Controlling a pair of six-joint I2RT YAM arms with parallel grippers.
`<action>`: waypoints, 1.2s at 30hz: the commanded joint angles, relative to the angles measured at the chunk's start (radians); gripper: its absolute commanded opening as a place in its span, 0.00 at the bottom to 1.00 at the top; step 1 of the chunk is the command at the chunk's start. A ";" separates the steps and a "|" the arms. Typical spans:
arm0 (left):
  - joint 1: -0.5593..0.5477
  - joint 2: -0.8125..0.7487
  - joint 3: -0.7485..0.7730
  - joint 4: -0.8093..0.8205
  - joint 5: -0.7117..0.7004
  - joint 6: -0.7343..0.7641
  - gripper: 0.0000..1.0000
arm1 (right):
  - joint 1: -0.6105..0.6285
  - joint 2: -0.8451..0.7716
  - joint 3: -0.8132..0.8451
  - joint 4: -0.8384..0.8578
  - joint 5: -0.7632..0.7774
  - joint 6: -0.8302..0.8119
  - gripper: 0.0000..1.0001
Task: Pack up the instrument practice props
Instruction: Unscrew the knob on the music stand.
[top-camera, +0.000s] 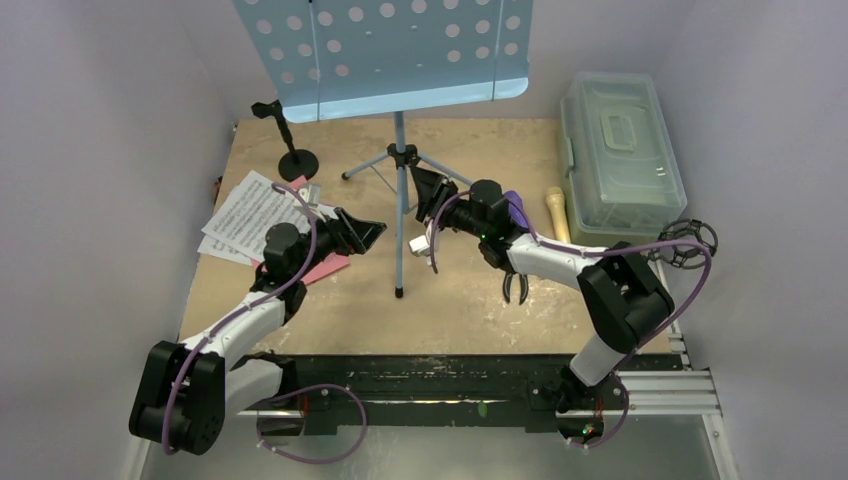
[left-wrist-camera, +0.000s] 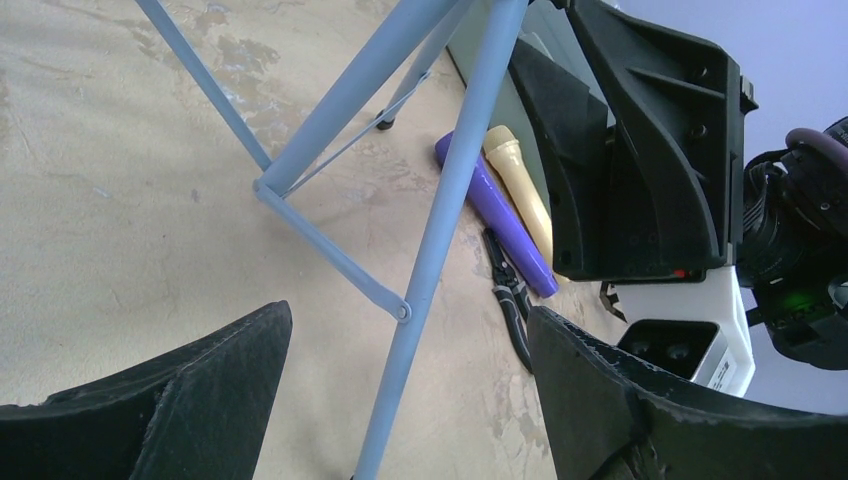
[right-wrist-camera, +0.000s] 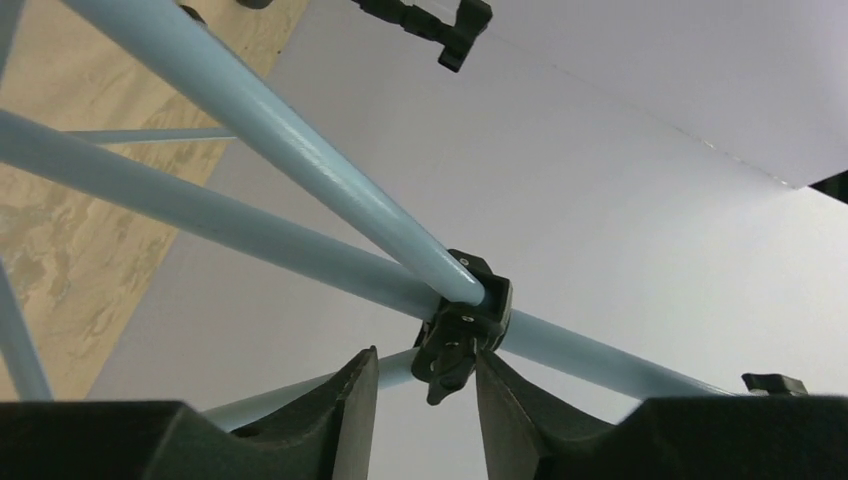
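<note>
The light-blue perforated music desk (top-camera: 380, 50) stands on its pole (top-camera: 399, 200) and tripod legs. My left gripper (top-camera: 365, 225) is open just left of the pole; in the left wrist view one leg (left-wrist-camera: 440, 220) passes between its fingers (left-wrist-camera: 410, 310) without touching them. My right gripper (top-camera: 420, 195) is at the leg hub from the right, open, with the black clamp knob (right-wrist-camera: 455, 345) between its fingers (right-wrist-camera: 426, 352). The purple microphone (left-wrist-camera: 495, 215) and the cream microphone (left-wrist-camera: 520, 185) lie side by side on the table. The round-base pole (top-camera: 295, 150), white sheet music (top-camera: 250, 215) and a red page (top-camera: 325, 268) are at the left.
A translucent grey-green box (top-camera: 620, 155) stands shut at the back right. Black pliers (top-camera: 517, 287) lie under the right forearm. A black wire cage object (top-camera: 690, 243) sits at the table's right edge. White walls close in on both sides.
</note>
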 joint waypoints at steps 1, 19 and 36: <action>-0.006 -0.010 0.010 0.018 0.013 0.012 0.87 | -0.002 -0.025 -0.043 -0.091 -0.023 -0.039 0.47; -0.006 -0.025 0.020 -0.028 0.000 0.026 0.87 | 0.007 -0.244 0.008 -0.232 0.041 1.369 0.77; -0.006 -0.028 0.041 -0.084 -0.017 0.050 0.87 | 0.002 -0.144 0.165 -0.199 0.338 2.484 0.78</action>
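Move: The black knob on the music stand's hub sits just past my right fingertips, about 2 cm ahead, 1 cm to the left and 1 cm up. The stand's pole is right behind the knob, roughly 3 cm ahead and 4 cm left of my hand. The front leg's foot is on the table, some 15 cm back, 3 cm left and 25 cm down. From my left hand the knob is about 11 cm ahead, 7 cm right and 8 cm higher. I back my right hand off the knob, opening the fingers wide while they first dip about 4 cm and then come up again, until I'm some 5 cm back and 2 cm right of where I began. On the way I roll the wrist about 125 degrees clockwise, looking along the fingers, winding it back for another turn, and at the end I ease forward about 2 cm towards the knob. ##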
